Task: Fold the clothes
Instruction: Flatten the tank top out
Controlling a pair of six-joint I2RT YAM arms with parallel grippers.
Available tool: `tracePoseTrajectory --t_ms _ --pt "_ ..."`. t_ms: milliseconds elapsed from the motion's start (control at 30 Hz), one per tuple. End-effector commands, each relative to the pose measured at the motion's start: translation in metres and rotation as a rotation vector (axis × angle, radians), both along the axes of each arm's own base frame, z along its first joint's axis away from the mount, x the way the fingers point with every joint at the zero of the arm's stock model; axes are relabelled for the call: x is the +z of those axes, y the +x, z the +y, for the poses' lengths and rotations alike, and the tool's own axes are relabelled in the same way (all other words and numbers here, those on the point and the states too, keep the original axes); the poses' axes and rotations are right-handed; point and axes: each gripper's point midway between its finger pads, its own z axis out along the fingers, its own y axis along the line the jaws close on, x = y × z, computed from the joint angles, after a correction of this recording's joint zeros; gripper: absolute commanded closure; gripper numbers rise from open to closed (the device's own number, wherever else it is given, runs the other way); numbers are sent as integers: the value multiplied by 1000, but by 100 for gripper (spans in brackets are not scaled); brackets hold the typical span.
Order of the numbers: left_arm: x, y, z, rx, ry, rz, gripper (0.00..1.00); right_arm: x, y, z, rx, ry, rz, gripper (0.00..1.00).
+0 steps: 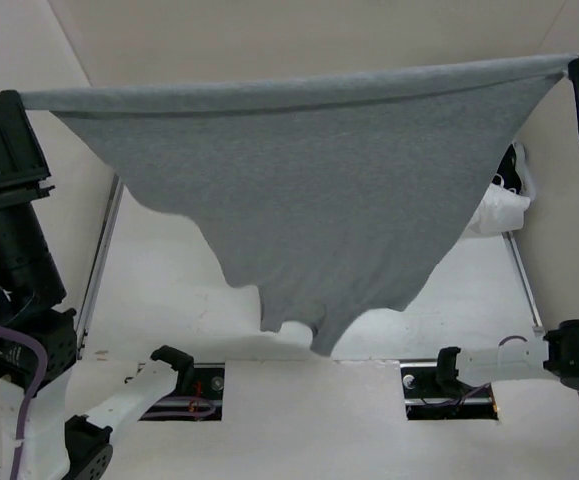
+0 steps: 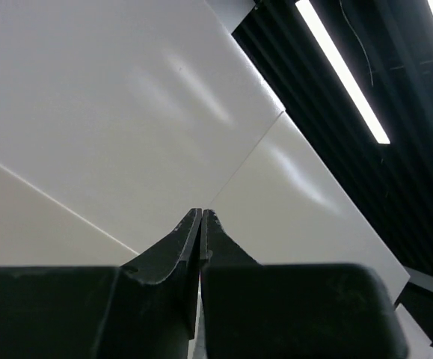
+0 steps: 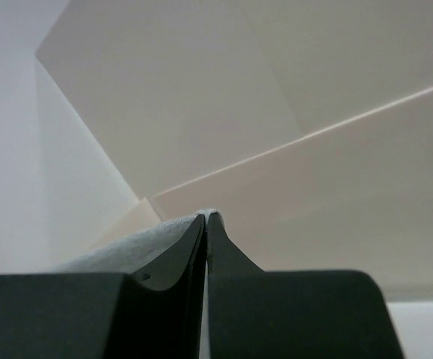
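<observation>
The clothes, a light grey knit top (image 1: 309, 170), hang spread wide in the air above the table, one long edge pulled taut from upper left to upper right. My left gripper (image 1: 14, 98) holds that edge's left end and my right gripper (image 1: 574, 68) its right end. The rest sags to a point near the table's front (image 1: 319, 340). In the right wrist view the right gripper (image 3: 206, 215) is shut with grey cloth (image 3: 126, 247) wrapped over its tip. In the left wrist view the left gripper (image 2: 202, 212) is shut, and hardly any cloth shows there.
A heap of white and black garments (image 1: 509, 195) lies at the table's right side, partly behind the hanging top. The white table (image 1: 169, 290) is bounded by pale walls on the left, back and right. Both arm bases sit at the near edge by two dark cut-outs (image 1: 194, 395).
</observation>
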Motion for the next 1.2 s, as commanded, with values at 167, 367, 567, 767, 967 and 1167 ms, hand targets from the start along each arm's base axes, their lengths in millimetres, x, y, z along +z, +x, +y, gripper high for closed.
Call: tracePoseTrajectory --t_ms 167,367,567,767,967,1167 --pt "-66 123 -38 105 137 264 100 -20 59 51 -269 -279 -20 97" --pt "-131 198 -49 152 177 410 100 -87 168 82 -175 -319 105 97" --pt "-161 285 -50 147 203 497 100 -113 272 77 -136 -310 209 97" --pt "-117 316 -35 122 199 459 100 -72 290 58 -169 -251 137 96" --pt "-62 297 -32 130 214 362 100 -28 251 40 -142 -184 20 96" --pt "-38 253 -27 149 219 292 100 -18 215 40 -113 -205 0 96"
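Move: Both grippers hold the tank top's hem stretched between them, about 70 cm above the clear table middle, which lies some 18 cm ahead and 24 cm right of the left hand, and 15 cm ahead and 29 cm left of the right. The tank top's middle hangs about 20 cm below both hands, halfway between them and roughly level forward. The white cloth lies about 38 cm ahead and 4 cm left of the left hand; the basket is 33 cm ahead and 12 cm right of the right, both down at the table. Keeping their pinch on the two ends of the hem, both hands whip the hanging tank top forward some 35 cm over the table while dropping about 20 cm, the left rather lower than the right. The wrists tip downward with the throw, the left more steeply and the right also rolling its left side down, then both hands rebound back and up, easing that tip. ##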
